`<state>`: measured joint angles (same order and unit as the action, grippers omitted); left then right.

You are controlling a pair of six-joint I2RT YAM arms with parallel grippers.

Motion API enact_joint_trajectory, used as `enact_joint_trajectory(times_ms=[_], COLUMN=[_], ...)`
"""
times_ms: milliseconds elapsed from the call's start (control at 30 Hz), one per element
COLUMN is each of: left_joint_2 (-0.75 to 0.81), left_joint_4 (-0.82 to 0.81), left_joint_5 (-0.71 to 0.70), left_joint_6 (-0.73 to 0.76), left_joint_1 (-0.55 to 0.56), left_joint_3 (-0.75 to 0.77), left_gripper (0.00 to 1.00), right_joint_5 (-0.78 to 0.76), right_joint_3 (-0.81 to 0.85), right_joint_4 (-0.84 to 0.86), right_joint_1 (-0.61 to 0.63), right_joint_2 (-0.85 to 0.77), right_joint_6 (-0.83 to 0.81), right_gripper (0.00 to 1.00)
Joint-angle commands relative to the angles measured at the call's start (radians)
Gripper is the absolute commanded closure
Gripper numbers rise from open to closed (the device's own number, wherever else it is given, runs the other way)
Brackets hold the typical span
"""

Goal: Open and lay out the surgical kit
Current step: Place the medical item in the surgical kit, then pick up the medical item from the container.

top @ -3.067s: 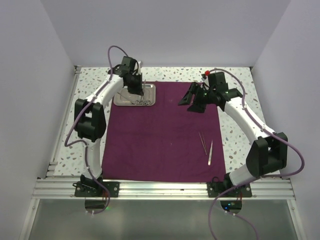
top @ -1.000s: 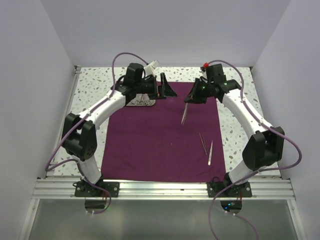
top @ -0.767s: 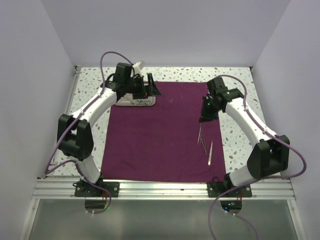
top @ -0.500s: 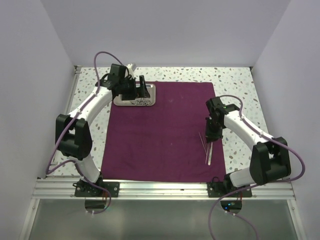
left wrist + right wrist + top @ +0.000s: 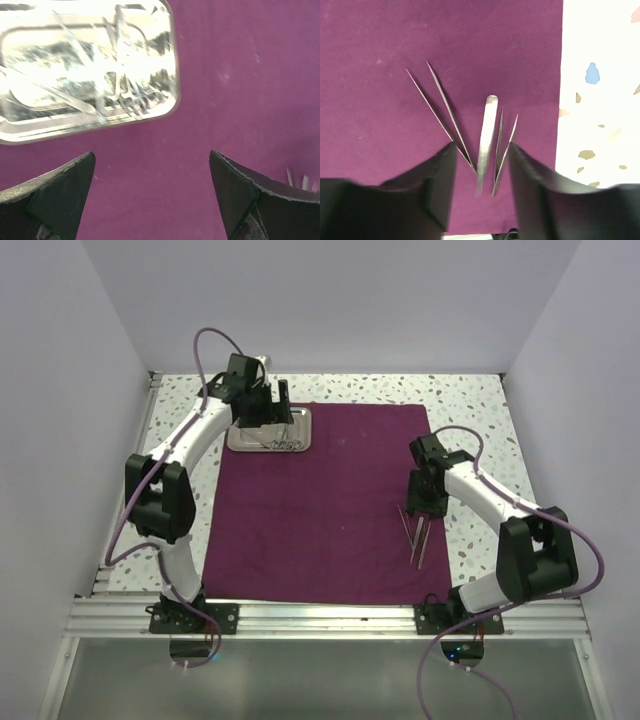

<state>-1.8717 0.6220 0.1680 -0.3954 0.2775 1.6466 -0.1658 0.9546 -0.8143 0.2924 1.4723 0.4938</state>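
The dark purple cloth (image 5: 320,510) lies spread flat on the table. The steel tray (image 5: 305,430) sits on its far left corner and holds scissors and other thin silver tools (image 5: 120,90). My left gripper (image 5: 272,405) is open and empty over the tray; in the left wrist view it (image 5: 150,157) hangs above bare cloth, with the tray's rim (image 5: 172,50) just beyond. My right gripper (image 5: 425,502) is open just above three silver tweezers (image 5: 415,535) lying side by side on the cloth's right part. In the right wrist view the gripper (image 5: 481,145) straddles their near ends (image 5: 487,125).
Speckled white tabletop (image 5: 470,440) borders the cloth on the right, left and back; its edge shows in the right wrist view (image 5: 595,100). An aluminium rail (image 5: 320,620) runs along the near edge. White walls enclose the back and sides.
My right gripper carried a pair of tweezers from the back middle down to the two lying on the cloth's right and opened. My left gripper swung back over the tray.
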Motion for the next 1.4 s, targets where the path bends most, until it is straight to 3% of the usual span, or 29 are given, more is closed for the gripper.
enact_joint_trajectory(times_ms=[0,100,333,500,867,1033,1367], left_joint_2=[-0.073,-0.156,-0.383,-0.495,-0.61,-0.659,-0.704], left_joint_4=[0.068,0.1,0.136,0.137,0.12,0.136,0.143], left_joint_5=[-0.137,-0.243,-0.393,-0.38,-0.335,-0.34,-0.303], left_joint_6=[0.05,0.069,0.144,0.153,0.156,0.148,0.132], left_joint_1=[-0.001,0.002,0.025,0.037,0.086,0.088,0.081], left_joint_3=[0.102,0.179,0.408,0.521,0.602,0.601,0.596], left_gripper=[0.01,0.03,0.21,0.34,0.36,0.45,1.0], right_joint_5=[-0.041,-0.04,0.003,0.008,0.005,-0.001,-0.011], right_joint_3=[0.053,0.072,0.173,0.231,0.248,0.248,0.256], right_joint_4=[-0.009,-0.043,-0.12,-0.149,-0.161,-0.157,-0.16], right_joint_1=[-0.004,-0.002,-0.004,-0.004,-0.002,-0.002,-0.002], right_joint_2=[-0.055,-0.096,-0.162,-0.165,-0.122,-0.107,-0.084], right_joint_6=[-0.003,-0.001,0.0,-0.004,0.0,0.002,-0.008], right_gripper=[0.46,0.37,0.35,0.35,0.35,0.36,0.36])
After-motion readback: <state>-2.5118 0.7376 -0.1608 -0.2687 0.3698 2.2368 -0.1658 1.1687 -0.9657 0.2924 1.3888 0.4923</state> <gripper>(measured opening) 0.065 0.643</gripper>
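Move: The scissors lie in the right part of the metal tray, about 9 cm ahead of the left hand, 2 cm to its right and 14 cm below. The tray's middle is about 5 cm left of the scissors and level with them; the tweezers in it lie some 4 cm to their left. From the right hand, the scissors are roughly 28 cm ahead and 30 cm left; the pale instrument just laid out lies about 3 cm behind and 1 cm left, close below. The scissors in the tray are the left hand's goal: it goes down some 13 cm and forward about 10, drifting left and then back right, while its wrist rolls about 20 degrees so the fingers no longer slant rightward. The wide-open fingers narrow on the way, then pinch the scissors near the hinge. Meanwhile the right hand opens wider and rises about 9 cm off the laid-out instruments, then sinks slightly. ##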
